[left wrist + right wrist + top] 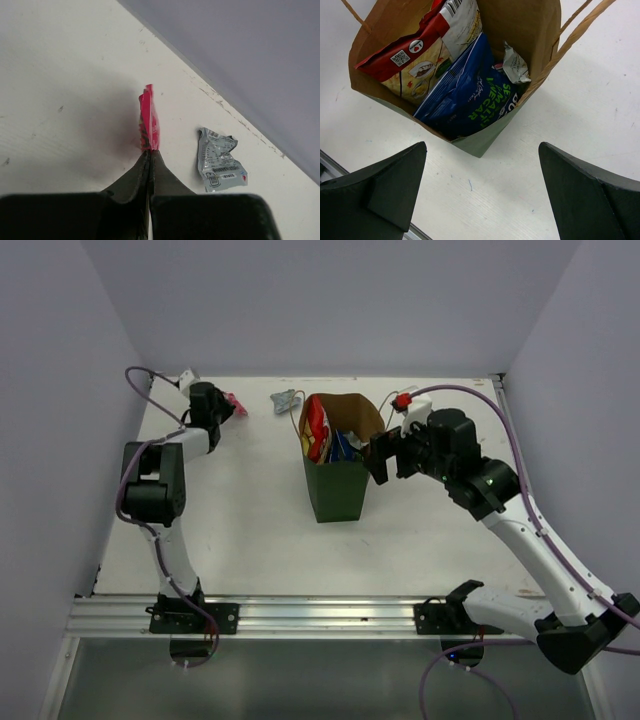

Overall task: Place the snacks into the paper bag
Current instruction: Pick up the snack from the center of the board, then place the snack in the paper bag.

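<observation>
The dark green paper bag [336,490] stands mid-table, its brown inside [520,25] open. In it are the white-red-yellow chip bag [427,47], a blue packet [470,97] and a small silver packet [515,65]. My right gripper [482,155] is open and empty, just right of the bag [385,455]. My left gripper [150,152] is at the far left of the table [228,405], shut on the edge of a pink packet [148,122]. A silver-grey foil packet [219,159] lies on the table to the right of it, also seen from above [287,399].
A small red and white fitting [405,400] sits on my right gripper, beside the bag. The back wall [250,60] runs close behind the packets. Grey walls close off the left and right sides of the white table [240,530].
</observation>
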You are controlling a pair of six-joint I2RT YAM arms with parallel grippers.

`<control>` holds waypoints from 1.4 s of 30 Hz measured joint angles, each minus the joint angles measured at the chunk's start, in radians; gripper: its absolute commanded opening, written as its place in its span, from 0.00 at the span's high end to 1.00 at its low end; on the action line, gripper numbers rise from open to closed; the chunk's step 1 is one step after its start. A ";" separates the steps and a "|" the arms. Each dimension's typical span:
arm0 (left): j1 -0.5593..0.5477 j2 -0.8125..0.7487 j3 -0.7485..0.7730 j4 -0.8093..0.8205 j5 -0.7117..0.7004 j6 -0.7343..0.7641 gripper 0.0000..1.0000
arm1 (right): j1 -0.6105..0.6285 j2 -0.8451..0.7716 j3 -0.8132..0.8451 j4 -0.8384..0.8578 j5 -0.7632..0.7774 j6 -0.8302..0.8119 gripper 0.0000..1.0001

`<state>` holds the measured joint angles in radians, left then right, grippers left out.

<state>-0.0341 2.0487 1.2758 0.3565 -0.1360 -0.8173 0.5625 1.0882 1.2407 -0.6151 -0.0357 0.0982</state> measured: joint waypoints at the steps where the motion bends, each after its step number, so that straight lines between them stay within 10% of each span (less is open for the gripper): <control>1: 0.000 -0.025 -0.008 -0.002 0.000 0.029 1.00 | 0.000 -0.002 -0.002 0.000 0.000 0.000 0.01; 29: -0.011 -0.534 0.061 -0.296 0.237 0.556 1.00 | 0.000 -0.031 -0.019 0.004 -0.029 -0.005 0.01; 42: -0.210 -0.650 0.263 -0.463 0.312 0.884 1.00 | 0.000 -0.031 -0.019 0.004 -0.039 -0.005 0.01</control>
<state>-0.2440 1.3991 1.5387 -0.1070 0.1757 0.0666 0.5625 1.0569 1.2217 -0.6113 -0.0742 0.0933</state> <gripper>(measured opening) 0.005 0.985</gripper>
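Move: The left hand, already holding the pink snack some 7 cm over the board, has the paper bag's middle about 22 cm back, 33 cm to its right and 4 cm higher, its open mouth higher still. The red snack inside the bag is roughly 22 cm back, 28 cm right and 10 cm up; the grey snack lies 4 cm ahead, 16 cm right and 8 cm below. From the right hand, the bag is about 7 cm ahead, 7 cm left and 15 cm below. Keeping the pink snack pinched in its shut fingertips, the left hand lifts it fast, about 34 cm up, while easing back some 14 cm. In the second half it also swings right, about 11 cm in all, over towards the paper bag, the wrist turning clockwise, rolling its left side up and tipping the fingers upward. ##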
